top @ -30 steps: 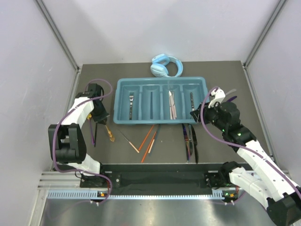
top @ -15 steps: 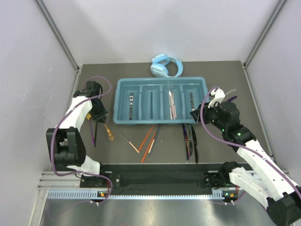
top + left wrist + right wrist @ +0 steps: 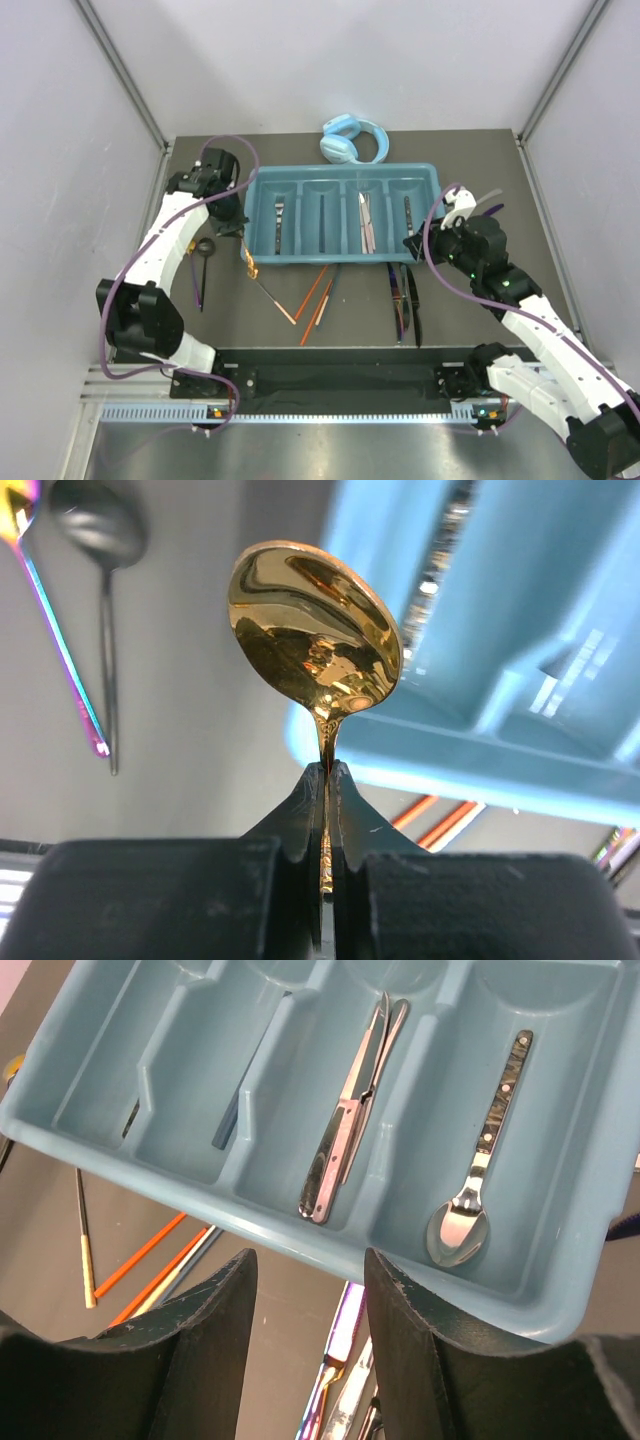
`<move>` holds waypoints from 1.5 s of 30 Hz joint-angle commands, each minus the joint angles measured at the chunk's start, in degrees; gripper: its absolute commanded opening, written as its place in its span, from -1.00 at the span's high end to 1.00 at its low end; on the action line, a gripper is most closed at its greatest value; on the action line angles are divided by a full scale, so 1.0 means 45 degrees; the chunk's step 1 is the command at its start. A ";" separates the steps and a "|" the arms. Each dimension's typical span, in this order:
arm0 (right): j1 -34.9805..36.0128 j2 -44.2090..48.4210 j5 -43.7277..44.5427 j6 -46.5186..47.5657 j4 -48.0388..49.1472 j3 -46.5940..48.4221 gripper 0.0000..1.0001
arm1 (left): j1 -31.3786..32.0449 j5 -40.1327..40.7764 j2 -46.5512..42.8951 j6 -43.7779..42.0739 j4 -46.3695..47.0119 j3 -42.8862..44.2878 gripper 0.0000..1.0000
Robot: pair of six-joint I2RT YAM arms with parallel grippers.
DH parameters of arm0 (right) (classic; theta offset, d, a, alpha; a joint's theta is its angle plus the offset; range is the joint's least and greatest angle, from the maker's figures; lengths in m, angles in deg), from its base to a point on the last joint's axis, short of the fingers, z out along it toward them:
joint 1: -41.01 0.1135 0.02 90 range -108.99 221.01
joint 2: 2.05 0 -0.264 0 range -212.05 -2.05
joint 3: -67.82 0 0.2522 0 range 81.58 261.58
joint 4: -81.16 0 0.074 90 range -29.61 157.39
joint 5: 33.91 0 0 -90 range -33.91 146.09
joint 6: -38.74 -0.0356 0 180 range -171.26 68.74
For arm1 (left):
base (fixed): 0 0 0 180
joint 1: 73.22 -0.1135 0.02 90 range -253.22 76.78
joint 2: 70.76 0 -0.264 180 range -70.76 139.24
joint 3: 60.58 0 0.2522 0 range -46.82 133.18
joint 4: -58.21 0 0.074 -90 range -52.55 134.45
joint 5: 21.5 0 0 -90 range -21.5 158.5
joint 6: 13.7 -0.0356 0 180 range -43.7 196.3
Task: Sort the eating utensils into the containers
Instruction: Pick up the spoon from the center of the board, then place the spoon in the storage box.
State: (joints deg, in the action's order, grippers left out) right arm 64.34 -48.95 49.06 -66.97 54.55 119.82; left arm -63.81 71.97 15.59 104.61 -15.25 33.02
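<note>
My left gripper (image 3: 327,770) is shut on the thin neck of a gold spoon (image 3: 312,645), whose bowl sticks out beyond the fingertips. In the top view that gripper (image 3: 243,243) holds the gold spoon (image 3: 250,268) off the table at the near left corner of the teal tray (image 3: 340,170). My right gripper (image 3: 305,1260) stands open and empty over the tray's near right edge (image 3: 300,1235), seen from above as the right gripper (image 3: 412,243). The tray holds a fork (image 3: 279,215), knives (image 3: 345,1140) and a silver spoon (image 3: 470,1210).
Orange chopsticks (image 3: 315,295) and a thin stick (image 3: 275,298) lie before the tray. Dark and purple knives (image 3: 405,300) lie at the near right. A dark spoon (image 3: 100,525) and an iridescent utensil (image 3: 60,650) lie left. Light blue headphones (image 3: 350,140) sit behind the tray.
My left gripper has lifted the gold spoon off the table and carried it right, up to the tray's near left corner, uncovering the dark spoon. The right arm has not moved.
</note>
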 commanded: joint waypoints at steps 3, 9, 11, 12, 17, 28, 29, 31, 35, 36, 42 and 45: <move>-0.0146 -0.0028 -0.0040 -0.0163 0.0588 -0.0021 0.05 | 0.1228 0.0012 0.0615 0.0192 -0.0503 0.1982 1.00; -0.0165 -0.0204 0.0466 -0.0163 0.0218 0.0155 0.06 | 0.2654 -0.0164 0.2625 0.0485 -0.0171 0.4034 1.00; -0.0204 -0.0146 0.0662 -0.0163 0.0120 0.0174 0.07 | 0.3024 -0.0436 0.3465 0.0563 -0.0034 0.4890 1.00; -0.0185 -0.0107 0.0856 -0.0163 0.0100 0.0174 0.07 | 0.3142 -0.0554 0.3797 0.0621 0.0005 0.5205 1.00; -0.0244 0.0069 0.1502 -0.0338 0.0041 0.0057 0.06 | 0.4060 -0.0711 0.5965 0.0563 -0.0189 0.7838 1.00; -0.0380 0.0401 0.2225 -0.0768 0.0061 -0.0255 0.07 | 0.5134 -0.2699 0.8935 0.0778 0.0257 1.1399 1.00; -0.0400 0.0401 0.2245 -0.0787 0.0061 -0.0313 0.07 | 0.5194 -0.2916 0.8995 0.0739 0.0472 1.1361 1.00; -0.0400 0.0421 0.2245 -0.0826 0.0061 -0.0450 0.07 | 0.5446 -0.3248 0.9170 0.0739 0.0785 1.1341 1.00; -0.0419 0.0402 0.2303 -0.0865 0.0236 -0.0763 0.07 | 0.5916 -0.3814 0.9386 0.0524 0.1721 1.1361 1.00; -0.0439 0.0382 0.2284 -0.0904 0.0236 -0.0763 0.07 | 0.5994 -0.3913 0.9483 0.0524 0.1918 1.1342 1.00; -0.0439 0.0499 0.2245 -0.1255 0.0392 -0.0938 0.07 | 0.6443 -0.4870 0.9912 0.0661 0.3284 1.1380 1.00; -0.0439 0.0480 0.2206 -0.1276 0.0412 -0.0978 0.07 | 0.6600 -0.5066 1.0050 0.0758 0.3831 1.1400 1.00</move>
State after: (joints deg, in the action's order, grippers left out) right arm 62.90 -47.81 58.61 -71.49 54.38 115.71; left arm -34.72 52.40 60.40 107.72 -5.11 81.89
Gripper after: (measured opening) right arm 0.466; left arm 0.020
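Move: The left gripper already holds the gold spoon, just off the tray's left side. The tray's rightmost compartment, with the silver spoon in it, lies about 42 cm to its right, 7 cm ahead and 10 cm below. At about that same depth, the fork lies 8 cm right and 2 cm ahead, and the pink-handled knives 32 cm right and 4 cm ahead. From the right hand, that compartment is about 10 cm ahead, 2 cm right and 11 cm below. Sweep the left gripper about 33 cm right over the tray towards the rightmost compartment, going some 10 cm forward on the way and easing back slightly at the end. Keep the fingers shut on the gold spoon's handle and turn the wrist clockwise some 35 degrees, tipping its left side down. Shift the empty right gripper a little right and down, half open. ##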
